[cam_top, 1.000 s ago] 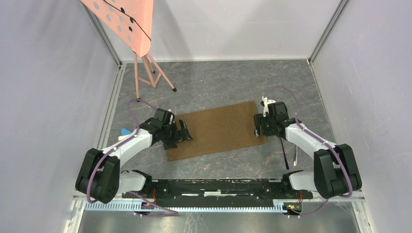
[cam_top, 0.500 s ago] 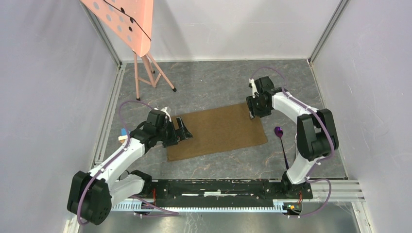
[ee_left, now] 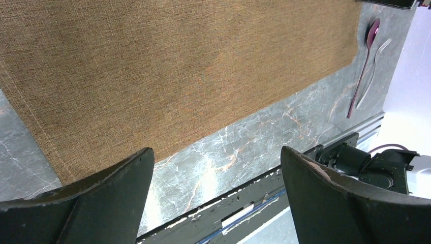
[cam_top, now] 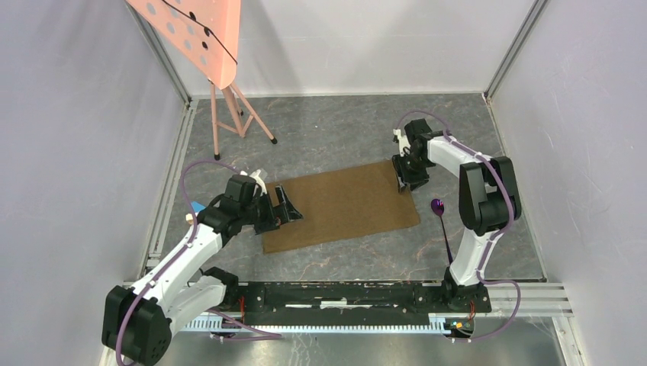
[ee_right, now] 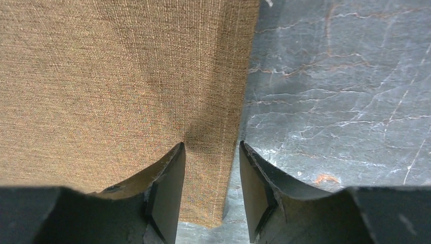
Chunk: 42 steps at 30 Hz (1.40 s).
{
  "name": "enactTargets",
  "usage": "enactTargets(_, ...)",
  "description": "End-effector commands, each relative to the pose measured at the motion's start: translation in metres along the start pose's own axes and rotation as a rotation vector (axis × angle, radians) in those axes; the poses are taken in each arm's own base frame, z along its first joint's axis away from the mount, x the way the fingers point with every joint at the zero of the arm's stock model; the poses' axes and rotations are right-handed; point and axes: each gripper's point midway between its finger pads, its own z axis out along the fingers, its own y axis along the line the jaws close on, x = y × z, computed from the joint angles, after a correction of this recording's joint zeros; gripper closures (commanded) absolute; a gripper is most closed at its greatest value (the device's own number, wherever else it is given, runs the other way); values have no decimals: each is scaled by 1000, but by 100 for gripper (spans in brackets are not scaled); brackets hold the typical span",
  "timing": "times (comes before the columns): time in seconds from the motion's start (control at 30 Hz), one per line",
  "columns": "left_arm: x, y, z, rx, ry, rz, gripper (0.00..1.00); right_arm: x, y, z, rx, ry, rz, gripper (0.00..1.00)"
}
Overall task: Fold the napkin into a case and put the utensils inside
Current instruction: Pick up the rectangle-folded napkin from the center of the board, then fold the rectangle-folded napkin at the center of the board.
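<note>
The tan-brown napkin (cam_top: 343, 202) lies flat and unfolded on the marble table, also filling the left wrist view (ee_left: 178, 66) and the right wrist view (ee_right: 117, 76). My left gripper (cam_top: 289, 206) (ee_left: 215, 150) stands wide open at the napkin's left edge with nothing between its fingers. Down at the napkin's far right corner, my right gripper (cam_top: 404, 180) (ee_right: 211, 144) has its jaws partly drawn in, straddling the cloth's edge with a gap on both sides. The utensils lie right of the napkin: a purple spoon (cam_top: 438, 207) (ee_left: 364, 61) and a silvery piece (ee_left: 375, 63).
A pink stand (cam_top: 229, 110) carrying a perforated pink board (cam_top: 191, 30) is at the back left. A small blue-and-wood block (cam_top: 194, 208) lies behind the left arm. White walls enclose three sides, and a black rail (cam_top: 343, 293) runs along the near edge.
My right arm swung from the napkin's right edge to its far right corner, uncovering the purple spoon, and its jaws narrowed. The left arm's elbow shifted; its gripper stayed open but rose a little.
</note>
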Motion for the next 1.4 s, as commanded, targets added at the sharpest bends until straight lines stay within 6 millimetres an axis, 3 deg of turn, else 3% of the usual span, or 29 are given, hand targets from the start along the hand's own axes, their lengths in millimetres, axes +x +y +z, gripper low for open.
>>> enactTargets(0.0,-11,-20,-7,64,-16,33,0,1,4,1,-14,17,-25,50)
enactTargets(0.27,-11,-23,-17,76,-32,42,0,18,5,15,11,88,-38,46)
enactTargets(0.43,-10,-24,-20,76,-35,45,0,23,4,27,18,113,-37,50)
enactTargets(0.63,-9,-24,-23,74,-34,40,0,25,4,44,42,115,-49,75)
enactTargets(0.77,-9,-25,-24,75,-35,38,0,14,6,43,76,71,-106,100)
enactTargets(0.87,-10,-27,-25,79,-34,34,0,1,4,31,129,19,-129,100)
enactTargets(1.03,-9,-26,-23,72,-28,13,0,-30,-5,-16,256,-141,-168,100)
enactTargets(1.37,-9,-29,-25,91,-39,-4,0,-37,-23,-49,383,-186,-167,100)
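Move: Just under the right fingers, about 1 cm to their right and 2 cm down, lies the folded napkin's right edge where they will pinch it; its far right corner is some 7 cm ahead and 2 cm left of the hand. The spoon's middle lies about 13 cm back and 9 cm right, the fork's 13 cm back and 15 cm right. From the left hand that edge is roughly 30 cm right, 6 cm ahead and 10 cm below. Sinking about 1 cm onto the napkin's right edge, the right hand shuts its half-open fingers fully and pinches the cloth. It then lifts about 3.5 cm, easing 1 to 2 cm forward and to the left over the napkin, while the wrist rolls some 15 degrees so the fingertips swing out to the right and a little forward. ##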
